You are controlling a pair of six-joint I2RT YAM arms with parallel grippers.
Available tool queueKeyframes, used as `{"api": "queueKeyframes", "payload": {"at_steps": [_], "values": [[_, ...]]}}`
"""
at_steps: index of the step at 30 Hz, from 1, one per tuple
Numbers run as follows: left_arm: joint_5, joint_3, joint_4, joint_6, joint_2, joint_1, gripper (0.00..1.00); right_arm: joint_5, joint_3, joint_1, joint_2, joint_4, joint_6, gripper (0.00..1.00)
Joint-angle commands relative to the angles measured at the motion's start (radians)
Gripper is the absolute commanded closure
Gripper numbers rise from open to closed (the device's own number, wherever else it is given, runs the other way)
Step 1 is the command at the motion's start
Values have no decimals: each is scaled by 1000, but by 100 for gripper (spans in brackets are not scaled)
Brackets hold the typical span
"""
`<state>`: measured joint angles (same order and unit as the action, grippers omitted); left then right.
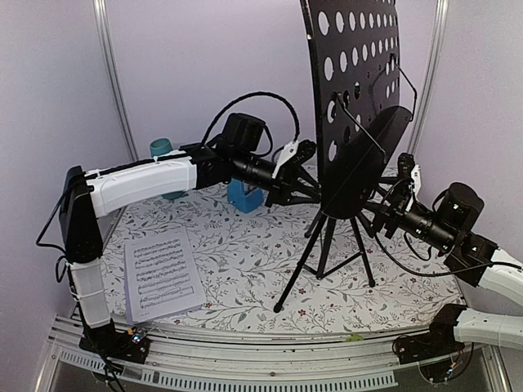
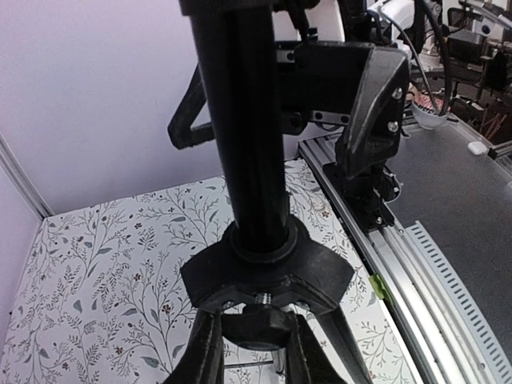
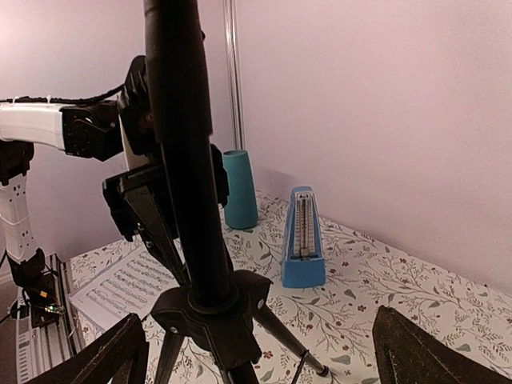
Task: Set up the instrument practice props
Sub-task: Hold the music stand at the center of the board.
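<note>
The black music stand stands at centre right, its perforated tray [image 1: 355, 73] high over the tripod legs [image 1: 327, 253]. From the left, my left gripper [image 1: 309, 192] reaches the stand's pole [image 2: 244, 120]; it is shut on the round knob [image 2: 258, 324] under the tripod hub [image 2: 268, 276]. On the right, my right gripper [image 1: 380, 206] is open wide, and the pole [image 3: 180, 120] and hub [image 3: 212, 308] stand between its fingers [image 3: 432, 352] untouched. The blue metronome [image 1: 245, 196] stands upright behind the left arm. A printed sheet-music page [image 1: 163, 273] lies flat at front left.
A teal tapered cup [image 1: 162, 147] stands at the back left near the wall, beyond the metronome [image 3: 302, 240]. A metal rail [image 1: 270, 359] runs along the near edge. Lavender walls close in at the back and sides. The table carries a floral cloth [image 1: 245, 269].
</note>
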<state>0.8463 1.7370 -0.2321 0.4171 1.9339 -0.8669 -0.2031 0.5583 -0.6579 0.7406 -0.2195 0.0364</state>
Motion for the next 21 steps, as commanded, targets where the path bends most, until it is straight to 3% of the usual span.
{"api": "queueKeyframes", "payload": {"at_steps": [1, 10, 21], "values": [[77, 26, -95, -38, 59, 2, 79, -27, 51, 4, 25, -92, -14, 1], [73, 50, -121, -56, 70, 0, 79, -35, 100, 4, 186, -281, -11, 9], [57, 110, -161, -104, 105, -2, 78, -90, 126, 4, 251, -364, 29, 52]]}}
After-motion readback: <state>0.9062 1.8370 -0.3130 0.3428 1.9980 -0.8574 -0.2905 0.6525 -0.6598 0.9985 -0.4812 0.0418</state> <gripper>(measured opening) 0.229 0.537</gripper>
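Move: The stand's pole, just above its collar, lies some 5 cm to the right hand's left and about 2 cm ahead, roughly level. The knob under that collar, already between the left fingers, is about 8 cm left of the right hand and 8 cm below, with the collar some 6 cm left and 6 cm below. The metronome is about 30 cm ahead and 27 cm left. From the left hand, that stretch of pole is about 4 cm right and 8 cm up. Still pinching the knob under the collar, the left hand twists about its own pointing axis by some 5–10 degrees, hardly shifting. The wide-open right hand rises, then swings left and forward, about 5 cm in all, bringing its fingers astride the pole above the collar; they close to roughly half open, though contact with the pole can't be made out. ##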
